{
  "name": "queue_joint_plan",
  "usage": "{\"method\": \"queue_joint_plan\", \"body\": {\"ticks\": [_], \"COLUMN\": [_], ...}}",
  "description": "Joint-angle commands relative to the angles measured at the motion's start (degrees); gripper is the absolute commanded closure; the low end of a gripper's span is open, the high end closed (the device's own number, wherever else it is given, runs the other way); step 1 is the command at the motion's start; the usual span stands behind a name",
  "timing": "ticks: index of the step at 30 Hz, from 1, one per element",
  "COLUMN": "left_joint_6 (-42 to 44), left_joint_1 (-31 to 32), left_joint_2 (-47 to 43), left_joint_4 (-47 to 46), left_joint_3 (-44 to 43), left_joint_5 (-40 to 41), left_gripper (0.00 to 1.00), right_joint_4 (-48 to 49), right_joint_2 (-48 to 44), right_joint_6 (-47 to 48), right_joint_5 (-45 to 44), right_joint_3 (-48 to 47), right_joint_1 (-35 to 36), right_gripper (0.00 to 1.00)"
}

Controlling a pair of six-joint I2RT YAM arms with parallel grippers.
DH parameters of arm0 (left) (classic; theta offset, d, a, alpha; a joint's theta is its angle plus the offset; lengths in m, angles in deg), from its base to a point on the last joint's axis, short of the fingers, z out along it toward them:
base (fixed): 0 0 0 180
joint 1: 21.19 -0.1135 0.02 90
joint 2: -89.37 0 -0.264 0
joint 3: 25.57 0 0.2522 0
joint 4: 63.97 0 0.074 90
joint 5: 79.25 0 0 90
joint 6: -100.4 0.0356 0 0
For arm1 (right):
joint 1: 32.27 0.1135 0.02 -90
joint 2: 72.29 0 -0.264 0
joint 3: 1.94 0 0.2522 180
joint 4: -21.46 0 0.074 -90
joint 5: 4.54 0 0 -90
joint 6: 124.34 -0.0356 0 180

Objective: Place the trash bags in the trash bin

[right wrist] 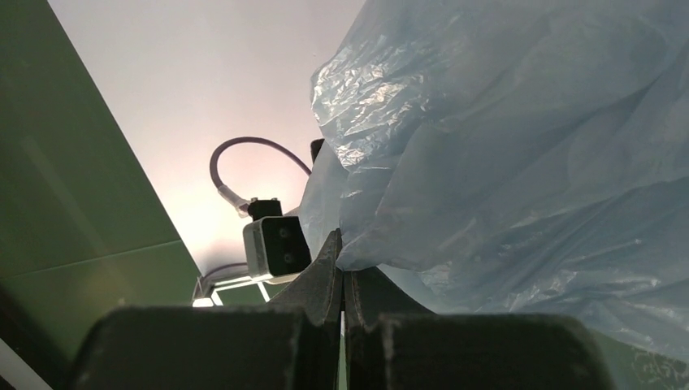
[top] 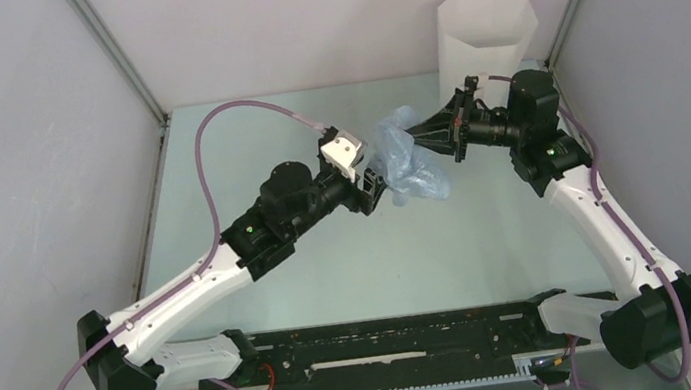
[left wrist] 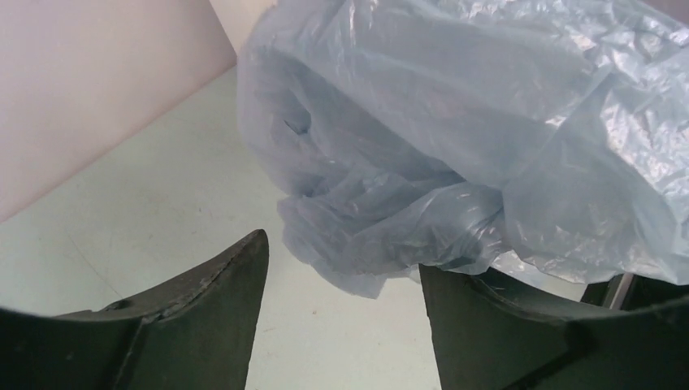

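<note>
The pale-blue, wrinkly trash bag [top: 407, 159] hangs crumpled between my two grippers in the middle of the table. My right gripper [top: 418, 132] is shut on the bag's upper right edge; in the right wrist view the film [right wrist: 520, 146] bulges out from the pinched tips of that gripper [right wrist: 341, 244]. My left gripper [top: 373, 189] is at the bag's left side, open. In the left wrist view a low fold of the bag [left wrist: 455, 122] hangs down to the tips of the left gripper [left wrist: 341, 260], and the right finger [left wrist: 487, 325] lies under the film. The tall white trash bin [top: 489, 35] stands at the back right, behind the right arm.
Grey walls with metal corner posts [top: 117, 59] close in the pale green table [top: 245, 148] on three sides. A purple cable [top: 221, 121] loops over the left arm. The left arm's wrist camera [right wrist: 276, 248] shows just beyond the right gripper's tips.
</note>
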Motion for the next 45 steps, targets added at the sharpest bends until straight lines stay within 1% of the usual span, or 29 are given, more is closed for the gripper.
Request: {"method": "queue_joint_plan", "body": {"ticks": [1, 3, 5, 6, 9, 10, 11, 12, 13, 14, 15, 16, 18, 19, 21, 22, 23, 24, 25, 27, 29, 31, 33, 36, 38, 40, 41, 45], "left_joint_6": [-0.66, -0.67, -0.11, 0.02, 0.06, -0.68, -1.05, -2.85, -3.97, -5.17, -6.39, -7.52, -10.96, -13.44, -20.30, -23.87, -29.21, -33.49, -37.56, -44.26, -49.76, -52.61, -53.31, -54.35, -55.17, -56.05, -56.06, -56.09], "left_joint_1": [-0.02, 0.03, -0.02, 0.00, -0.09, -0.08, -0.18, -0.35, -0.52, -0.69, -0.78, -0.85, -0.93, -1.09, -2.02, -3.19, -4.79, -6.91, -9.18, -13.55, -16.84, -18.10, -18.29, -18.23, -18.21, -18.21, -18.25, -18.21], "left_joint_2": [-1.38, -0.73, 0.53, 1.09, 1.26, 0.73, -0.08, -0.91, -1.75, -2.67, -3.46, -4.30, -5.51, -5.81, -5.78, -5.56, -5.22, -4.61, -3.85, -2.32, -1.54, -0.95, -0.23, 1.50, 2.58, 3.22, 3.27, 2.71], "left_joint_4": [-4.56, -4.89, -3.55, -2.87, -0.14, 1.01, 1.50, 2.06, 2.78, 3.59, 4.43, 5.48, 8.39, 10.64, 16.08, 18.51, 21.18, 23.95, 26.74, 31.25, 33.33, 32.82, 32.33, 33.28, 33.66, 33.14, 31.98, 31.64], "left_joint_3": [-3.75, -4.83, -7.08, -8.00, -9.61, -9.46, -8.77, -8.06, -7.41, -6.69, -5.92, -5.28, -4.55, -4.71, -5.59, -5.86, -6.10, -6.37, -6.57, -6.07, -5.46, -5.45, -6.97, -10.98, -12.99, -14.08, -14.24, -14.68], "left_joint_5": [2.52, 3.83, 4.43, 4.57, 4.27, 4.34, 4.08, 3.49, 3.08, 3.12, 3.00, 2.98, 4.75, 6.35, 8.18, 7.83, 6.41, 4.79, 2.39, -2.52, -6.90, -10.49, -12.27, -14.72, -16.42, -18.24, -19.14, -18.77], "left_gripper": [0.26, 0.25, 0.30, 0.36, 0.58, 0.63, 0.67, 0.74, 0.83, 0.96, 1.00, 1.00, 1.00, 1.00, 1.00, 1.00, 1.00, 1.00, 1.00, 1.00, 1.00, 1.00, 1.00, 1.00, 1.00, 1.00, 1.00, 1.00], "right_joint_4": [0.46, 0.60, 0.73, 0.67, -0.75, -1.65, -3.14, -5.82, -8.61, -10.68, -12.19, -13.13, -14.23, -15.73, -23.21, -29.07, -35.00, -41.60, -45.35, -48.55, -49.17, -48.24, -46.71, -43.59, -41.36, -38.30, -35.02, -27.30], "right_joint_2": [-1.80, -1.89, -1.82, -1.80, -1.55, -1.48, -1.42, -1.28, -0.94, -0.50, 0.03, 0.74, 2.34, 3.05, 3.84, 4.38, 5.48, 6.99, 7.69, 7.27, 5.35, 2.89, 0.46, -2.03, -2.20, -2.47, -2.58, -1.00], "right_joint_6": [0.37, 0.34, 0.48, 0.62, 2.55, 3.91, 5.99, 8.32, 11.00, 13.71, 16.41, 19.33, 25.56, 29.66, 40.68, 49.74, 55.81, 60.71, 64.07, 67.75, 69.75, 70.05, 70.03, 70.35, 70.39, 68.38, 67.16, 62.25], "right_joint_5": [-0.66, -1.02, -1.43, -1.45, -1.44, -1.56, -1.79, -2.16, -2.56, -2.88, -2.90, -2.58, -0.58, 0.06, -2.37, -5.18, -8.30, -11.61, -14.03, -18.58, -22.22, -22.95, -21.54, -18.12, -14.99, -15.29, -15.52, -13.07], "right_joint_3": [-0.34, -0.35, -0.34, -0.34, -0.35, -0.34, -0.36, -0.39, -0.35, -0.34, -0.39, -0.35, -0.34, -0.34, -1.46, -3.03, -5.09, -6.71, -7.95, -8.34, -8.35, -8.63, -9.05, -9.22, -9.22, -8.94, -8.31, -7.38], "right_joint_1": [0.81, 1.36, 1.92, 2.11, 2.39, 2.18, 1.99, 1.68, 1.40, 1.09, 0.81, 0.23, -1.74, -3.38, -6.79, -7.65, -7.96, -7.48, -6.88, -4.85, -1.73, 1.16, 3.43, 7.13, 9.90, 13.79, 15.16, 17.88], "right_gripper": [1.00, 1.00, 1.00, 1.00, 1.00, 1.00, 1.00, 1.00, 1.00, 1.00, 1.00, 0.97, 0.80, 0.67, 0.47, 0.40, 0.36, 0.35, 0.34, 0.33, 0.31, 0.29, 0.27, 0.22, 0.21, 0.21, 0.21, 0.21]}}
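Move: The trash bag hangs from the right fingers, its middle about 4 cm below that hand, 2 cm to its left and 1 cm nearer the base. From the open left hand, the bag's middle is some 6 cm right, 1 cm ahead and 3 cm higher. The trash bin stands roughly 26 cm ahead of the right hand and 20 cm to its right, its middle some 22 cm lower. The left hand rises about 4 cm beside the bag and shuts its fingers on the edge, then carries it left and down, tipping over some 60 degrees, before lifting slightly. Once the left has shut, the right hand opens and lets go, sinks about 16 cm while swinging right and a little forward, then comes back, left and up beside the hanging bag, fingers still open. ##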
